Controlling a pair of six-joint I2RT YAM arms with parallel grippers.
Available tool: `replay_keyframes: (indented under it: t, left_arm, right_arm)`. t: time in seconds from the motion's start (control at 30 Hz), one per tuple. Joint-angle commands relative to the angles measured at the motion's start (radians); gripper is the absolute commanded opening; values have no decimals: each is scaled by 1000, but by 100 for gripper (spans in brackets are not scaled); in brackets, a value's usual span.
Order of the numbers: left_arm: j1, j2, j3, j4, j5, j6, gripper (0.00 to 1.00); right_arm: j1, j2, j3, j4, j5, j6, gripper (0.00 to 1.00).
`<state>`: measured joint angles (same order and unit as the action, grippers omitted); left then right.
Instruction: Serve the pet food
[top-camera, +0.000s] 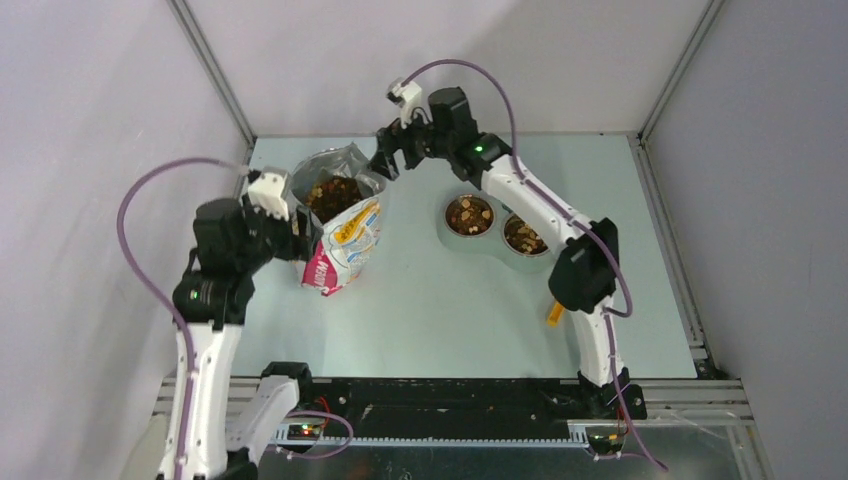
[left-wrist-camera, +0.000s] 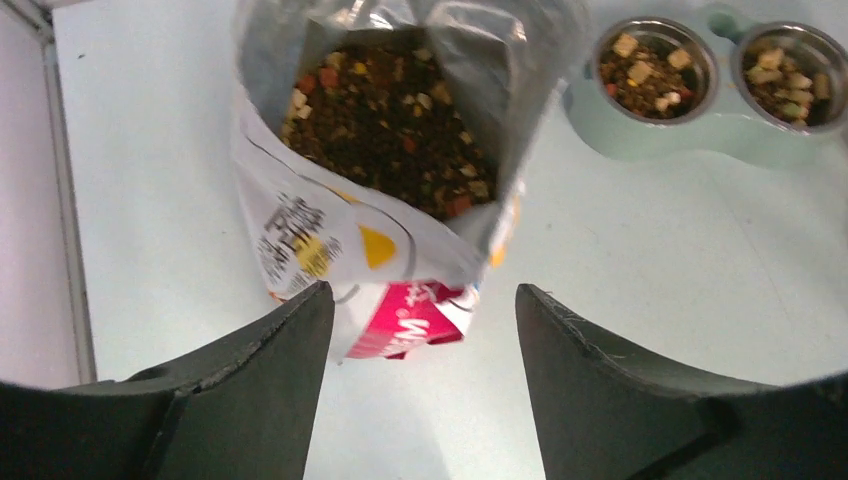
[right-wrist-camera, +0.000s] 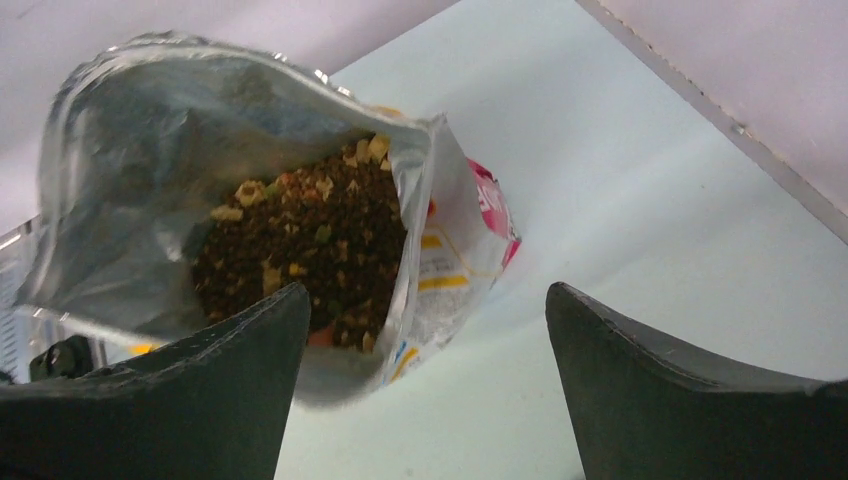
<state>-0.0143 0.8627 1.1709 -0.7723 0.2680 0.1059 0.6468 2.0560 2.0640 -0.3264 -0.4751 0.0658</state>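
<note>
The pet food (top-camera: 333, 196) fills an open white printed foil bag (top-camera: 345, 250) standing left of centre; more of it lies in both metal bowls of a pale double feeder (top-camera: 447, 232). My left gripper (top-camera: 303, 236) stands open at the bag's left side, not touching it. In the left wrist view the left gripper (left-wrist-camera: 425, 292) frames the bag's lower face (left-wrist-camera: 330, 235), with kibble (left-wrist-camera: 390, 130) above. My right gripper (top-camera: 390, 155) hovers open at the bag's far right rim. In the right wrist view the right gripper (right-wrist-camera: 428, 290) is empty, with the kibble (right-wrist-camera: 310, 240) seen past its left finger.
A yellow object (top-camera: 555, 312) peeks out under the right arm's elbow, mostly hidden. The feeder (left-wrist-camera: 700, 135) sits right of the bag. Walls close off the table's left, far and right sides, and a black rail runs along the near edge.
</note>
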Motion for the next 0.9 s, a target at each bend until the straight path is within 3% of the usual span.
replay_keyframes:
  t: [0.0,0.13,0.27,0.33,0.37,0.4,0.43,0.47,0.5,0.57,0.7,0.77,0.87]
  left_arm:
    - [-51,-82,-84,51,15,31,74]
    - [-75,-47,-116,50,31,78,74]
    - [-144,-18,-171,145,-82,78,76]
    - [-160,20,-179,178,-157,44,74]
    - [-161,41,-180,198,-175,34,73]
    - [-162,49,-181,207,-195,23,68]
    - [-162,59,-182,227,-199,22,64]
    - [-161,59,-186,238,-200,29,54]
    - [-162,57,-187,258,-199,35,49]
    - [-162,45,-190,275,-192,63,31]
    - [-161,0,-189,277,-159,113,9]
    - [-160,-37,-189,276,-147,140,1]
    - [-156,-109,-189,275,-148,177,0]
  right_arm:
    - [46,83,140,80,83,14,89]
    - [94,130,159,100,175,-7,87]
    - [108,168,185,116,225,16,72]
    - [111,187,200,130,263,29,54]
    - [112,200,214,131,277,32,40]
    - [115,204,220,130,303,35,34]
    - [115,206,228,127,314,35,21]
    - [117,203,229,117,341,39,9]
    - [118,189,222,110,358,45,3]
    - [118,147,182,88,408,66,0]
    - [115,30,90,43,486,138,0]
    - [113,-28,53,6,514,182,0]
    - [114,-127,-13,-44,522,245,0]
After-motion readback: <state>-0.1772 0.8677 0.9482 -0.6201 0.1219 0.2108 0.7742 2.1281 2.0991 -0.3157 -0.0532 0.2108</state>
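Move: The near corner of the food bag's rim lies roughly 2 cm ahead of the left hand, 2 cm to its right and 7 cm below. For the right hand, the rim's far corner is about 6 cm to its left, 2 cm ahead and 3 cm below. From this hand the middle of the bag's mouth is some 10 cm left, 6 cm back and 8 cm down. The left bowl stands about 16 cm right, 8 cm back and 25 cm below it. The open left hand eases back about 2 cm, then sinks some 7 cm while working forward again and slightly right, and shuts on the near corner of the bag's rim, pinching the thin film. Meanwhile the open right hand slides about 6 cm left and 3 cm down onto the rim's far corner, pinches it shut between its fingers, then draws it back some 3.5 cm to the right, the wrist turning clockwise nearly 20 degrees. ##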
